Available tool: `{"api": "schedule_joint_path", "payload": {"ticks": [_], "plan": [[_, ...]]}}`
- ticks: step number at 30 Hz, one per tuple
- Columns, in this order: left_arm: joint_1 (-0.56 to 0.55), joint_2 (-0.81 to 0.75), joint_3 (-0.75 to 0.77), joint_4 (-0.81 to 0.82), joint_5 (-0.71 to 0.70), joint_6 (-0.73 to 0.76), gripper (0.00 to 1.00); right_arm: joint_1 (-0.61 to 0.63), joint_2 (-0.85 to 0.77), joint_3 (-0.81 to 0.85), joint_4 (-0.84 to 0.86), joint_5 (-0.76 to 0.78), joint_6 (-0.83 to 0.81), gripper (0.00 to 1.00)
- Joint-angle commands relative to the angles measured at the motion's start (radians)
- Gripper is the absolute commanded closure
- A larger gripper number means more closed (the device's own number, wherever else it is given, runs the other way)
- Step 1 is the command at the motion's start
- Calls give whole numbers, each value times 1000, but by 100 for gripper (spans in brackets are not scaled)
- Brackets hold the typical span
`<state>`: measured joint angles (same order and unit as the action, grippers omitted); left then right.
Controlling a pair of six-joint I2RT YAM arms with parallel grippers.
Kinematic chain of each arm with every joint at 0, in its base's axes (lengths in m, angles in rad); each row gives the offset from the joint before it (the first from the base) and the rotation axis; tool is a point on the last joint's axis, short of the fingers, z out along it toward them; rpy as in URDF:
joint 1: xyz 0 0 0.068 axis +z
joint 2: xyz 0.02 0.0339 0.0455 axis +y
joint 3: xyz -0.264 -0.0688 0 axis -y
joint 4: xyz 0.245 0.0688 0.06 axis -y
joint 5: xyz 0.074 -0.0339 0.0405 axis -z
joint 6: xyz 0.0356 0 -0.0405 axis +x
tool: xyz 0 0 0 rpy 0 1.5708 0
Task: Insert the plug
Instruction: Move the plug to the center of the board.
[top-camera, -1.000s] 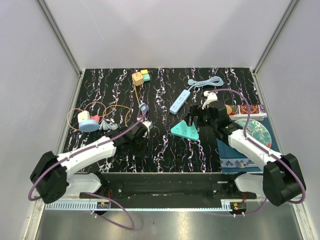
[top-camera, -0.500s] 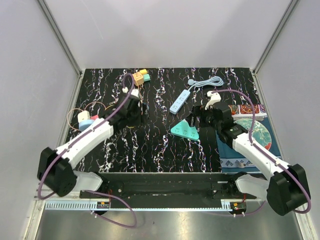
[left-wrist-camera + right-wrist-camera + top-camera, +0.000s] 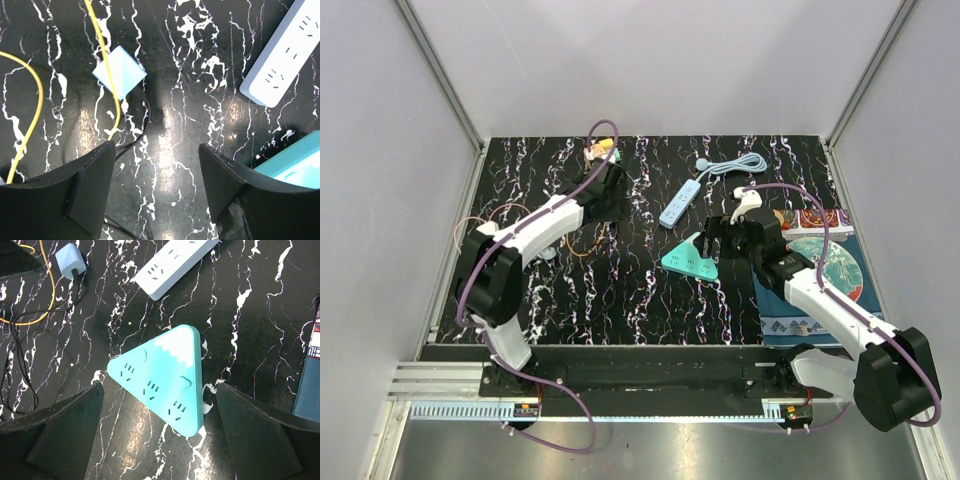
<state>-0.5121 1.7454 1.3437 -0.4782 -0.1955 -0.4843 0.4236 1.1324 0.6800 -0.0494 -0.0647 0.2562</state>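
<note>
A small pale-blue plug [image 3: 120, 72] lies on the black marble table with a black cable running from it; it also shows in the right wrist view as the plug [image 3: 70, 260]. My left gripper [image 3: 156, 150] hovers open just short of it, nothing between the fingers. In the overhead view the left gripper [image 3: 610, 198] is far out over the table. A teal triangular socket block [image 3: 160, 382] lies flat, sockets up. My right gripper [image 3: 160, 390] stands wide open above its near corner, apart from it. A white power strip [image 3: 280, 65] lies beyond.
A yellow cable [image 3: 30, 100] loops past the plug. Coloured cubes [image 3: 600, 152] sit at the back beside the left arm. A coiled pale-blue cord [image 3: 735, 165] leads from the white strip [image 3: 680, 203]. A plate on a patterned mat [image 3: 830, 265] fills the right edge.
The left arm has swung away from the table's near middle toward the back, and its jaws have gone from shut to open. The right arm has barely moved.
</note>
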Motion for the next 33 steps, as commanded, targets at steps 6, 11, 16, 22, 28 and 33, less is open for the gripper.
{"api": "schedule_joint_path", "payload": {"ticks": [6,11,16,22,28,33], "plan": [[15,161,149,85,-211,-8,29,4,21,-8,72,8,-14,0],[67,219,202,107,-248,-24,30,4,35,-13,83,3,-12,0],[90,293,299,108,-182,19,52,3,50,-10,86,0,-12,0],[75,194,246,127,-72,90,100,4,50,-11,86,8,-15,0],[-45,-63,97,121,-19,147,100,4,23,-8,69,6,-15,0],[-155,-260,-55,75,14,115,100,4,-16,1,57,-3,-12,0]]}}
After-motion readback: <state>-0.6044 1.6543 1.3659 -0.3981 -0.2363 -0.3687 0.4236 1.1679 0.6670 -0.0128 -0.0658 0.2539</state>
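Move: The yellow cord's stretch to be gripped is about 10 cm ahead of the left gripper, 4 cm left and 5 cm below. The blue plug lies about 8 cm ahead and 1 cm left; the orange cube plug is some 28 cm ahead and 7 cm left. The white power strip's middle is about 9 cm ahead and 19 cm right. From the right gripper, that cord stretch is roughly 19 cm ahead and 29 cm left. Bring the left gripper about 10 cm forward, easing some 4 cm left and 3 cm down, over the blue plug to the yellow cord, and shut the half-open fingers on it. With the cord pinched, pull back about 10 cm towards the base while lifting some 9 cm and drifting right, swinging the hand some 20 degrees clockwise and tipping the fingertips slightly up. ##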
